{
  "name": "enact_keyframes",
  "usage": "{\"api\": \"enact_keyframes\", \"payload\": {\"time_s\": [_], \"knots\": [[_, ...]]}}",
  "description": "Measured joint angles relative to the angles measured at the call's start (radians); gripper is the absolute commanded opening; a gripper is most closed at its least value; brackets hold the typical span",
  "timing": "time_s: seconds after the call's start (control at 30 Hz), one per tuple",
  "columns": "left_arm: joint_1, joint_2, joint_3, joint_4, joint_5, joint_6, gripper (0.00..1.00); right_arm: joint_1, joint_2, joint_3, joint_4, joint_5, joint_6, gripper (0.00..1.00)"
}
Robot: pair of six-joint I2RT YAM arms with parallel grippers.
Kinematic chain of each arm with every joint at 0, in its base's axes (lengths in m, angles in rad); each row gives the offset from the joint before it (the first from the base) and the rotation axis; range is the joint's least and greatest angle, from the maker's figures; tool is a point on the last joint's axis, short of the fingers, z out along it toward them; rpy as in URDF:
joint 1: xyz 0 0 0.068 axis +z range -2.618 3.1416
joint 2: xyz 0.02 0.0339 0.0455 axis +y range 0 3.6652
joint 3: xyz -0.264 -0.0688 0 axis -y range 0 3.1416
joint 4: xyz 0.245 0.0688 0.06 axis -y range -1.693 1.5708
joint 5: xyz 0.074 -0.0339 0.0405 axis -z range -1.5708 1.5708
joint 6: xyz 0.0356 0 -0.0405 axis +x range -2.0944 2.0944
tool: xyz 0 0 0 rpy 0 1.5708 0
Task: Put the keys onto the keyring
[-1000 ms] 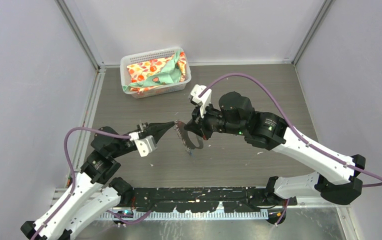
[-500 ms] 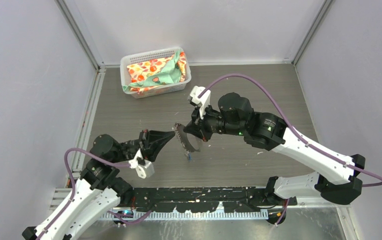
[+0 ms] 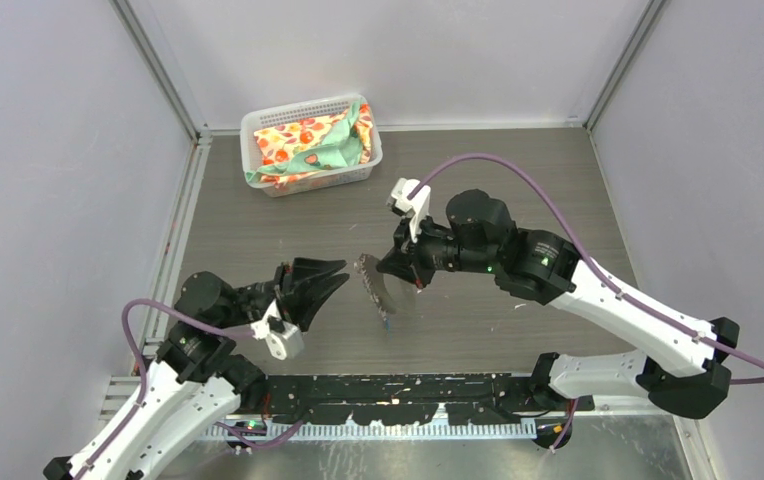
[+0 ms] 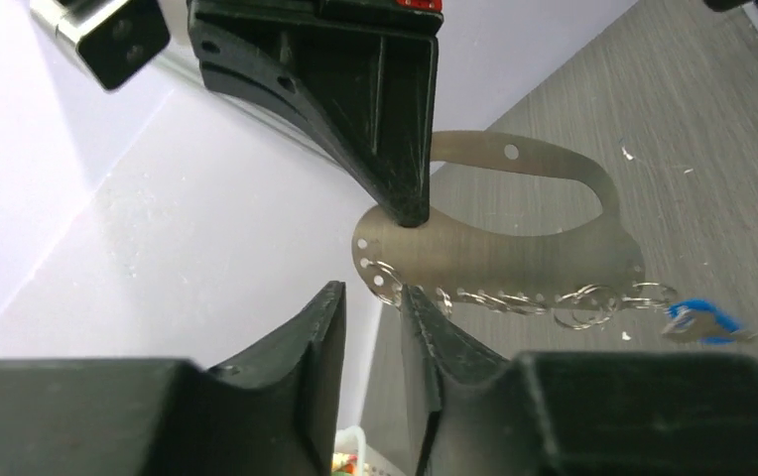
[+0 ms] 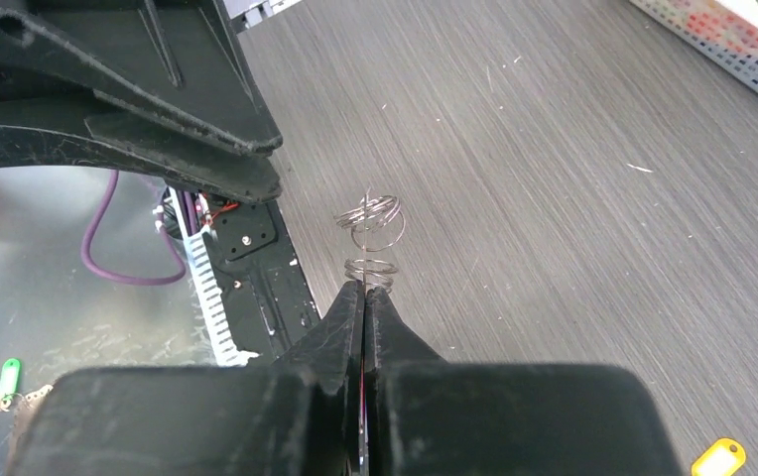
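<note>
My right gripper (image 3: 398, 272) is shut on the end of the keyring (image 3: 371, 284), a pale flat metal plate with an oval hole, held above the table. In the left wrist view the keyring (image 4: 514, 250) shows small wire rings along its lower edge, and a blue-headed key (image 4: 700, 320) hangs from them. From above the blue key (image 3: 386, 322) dangles below the plate. My left gripper (image 3: 330, 281) hangs just left of the plate, jaws slightly open and empty (image 4: 372, 292). The right wrist view has the gripper (image 5: 365, 288) pinching the plate edge-on and a yellow-headed key (image 5: 717, 458) lying on the table.
A white basket (image 3: 258, 122) holding patterned cloth stands at the back left of the grey table. A green-tagged key (image 5: 6, 377) lies beyond the table's near edge, past the black base rail (image 3: 398, 392). Grey walls enclose three sides.
My left gripper has pulled back from the keyring toward the near left and its jaws have parted. The right gripper, still holding the keyring, has shifted slightly to the right.
</note>
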Motion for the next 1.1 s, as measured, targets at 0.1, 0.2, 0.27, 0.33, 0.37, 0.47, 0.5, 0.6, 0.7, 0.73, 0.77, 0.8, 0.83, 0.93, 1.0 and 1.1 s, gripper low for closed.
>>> {"api": "enact_keyframes", "payload": {"time_s": [0.1, 0.2, 0.27, 0.33, 0.37, 0.47, 0.5, 0.6, 0.7, 0.73, 0.77, 0.8, 0.83, 0.93, 1.0, 1.1], "knots": [[0.000, -0.002, 0.018, -0.011, -0.035, -0.124, 0.44, -0.010, -0.020, -0.003, 0.008, 0.001, 0.009, 0.01], [0.000, 0.025, 0.066, -0.037, -0.087, -0.311, 0.47, -0.010, -0.026, -0.003, 0.026, 0.001, 0.013, 0.01], [0.000, 0.054, 0.097, -0.042, -0.124, -0.427, 0.47, -0.010, -0.021, -0.002, 0.027, 0.001, 0.014, 0.01], [0.000, 0.084, 0.112, -0.041, -0.166, -0.528, 0.44, -0.010, -0.013, -0.001, 0.026, 0.004, 0.016, 0.01], [0.000, 0.099, 0.116, -0.041, -0.188, -0.571, 0.43, -0.010, -0.006, 0.001, 0.026, 0.006, 0.017, 0.01], [0.000, 0.134, 0.117, -0.042, -0.220, -0.645, 0.40, -0.010, 0.010, 0.004, 0.025, 0.021, 0.021, 0.01], [0.000, 0.139, 0.117, -0.042, -0.223, -0.658, 0.39, -0.010, 0.013, 0.005, 0.024, 0.026, 0.023, 0.01], [0.000, 0.148, 0.117, -0.053, -0.220, -0.674, 0.38, -0.010, 0.019, 0.015, 0.016, 0.043, 0.026, 0.01], [0.000, 0.135, 0.116, -0.063, -0.214, -0.674, 0.40, -0.010, 0.024, 0.031, 0.016, 0.058, 0.027, 0.01], [0.000, 0.131, 0.116, -0.065, -0.211, -0.672, 0.41, -0.010, 0.027, 0.036, 0.018, 0.061, 0.027, 0.01], [0.000, 0.129, 0.116, -0.065, -0.207, -0.670, 0.44, -0.010, 0.029, 0.041, 0.017, 0.064, 0.027, 0.01], [0.000, 0.127, 0.116, -0.064, -0.203, -0.668, 0.46, -0.010, 0.033, 0.045, 0.016, 0.066, 0.027, 0.01], [0.000, 0.124, 0.116, -0.063, -0.200, -0.665, 0.47, -0.010, 0.038, 0.050, 0.016, 0.068, 0.027, 0.01], [0.000, 0.129, 0.116, -0.061, -0.196, -0.648, 0.47, -0.010, 0.056, 0.059, 0.016, 0.071, 0.028, 0.01], [0.000, 0.139, 0.116, -0.056, -0.197, -0.642, 0.46, -0.010, 0.067, 0.062, 0.016, 0.072, 0.030, 0.01], [0.000, 0.163, 0.116, -0.043, -0.208, -0.613, 0.43, -0.010, 0.077, 0.063, 0.016, 0.072, 0.034, 0.01]]}}
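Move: The left hand, nearly shut, goes for the wire rings at the top corner of the metal plate, about 3 cm to its right, 2 cm ahead and level with it. The right fingertips holding the plate are some 6 cm to its right, 1 cm back and 2 cm higher; the blue key tag hangs roughly 9 cm back, 7 cm right and 9 cm below. From the right hand the corner rings lie about 3 cm left, 3 cm ahead and 2 cm below. The left fingers spread to about half open while that hand rolls some 40 degrees about its own pointing direction, forward side down, and goes about 3.5 cm forward, bringing its tips up on either side of the corner rings without closing on them. The right hand keeps its pinch on the plate and carries it about 2.5 cm forward and 1 cm left towards the left hand, bobbing up and down by a centimetre as it turns slightly clockwise. ##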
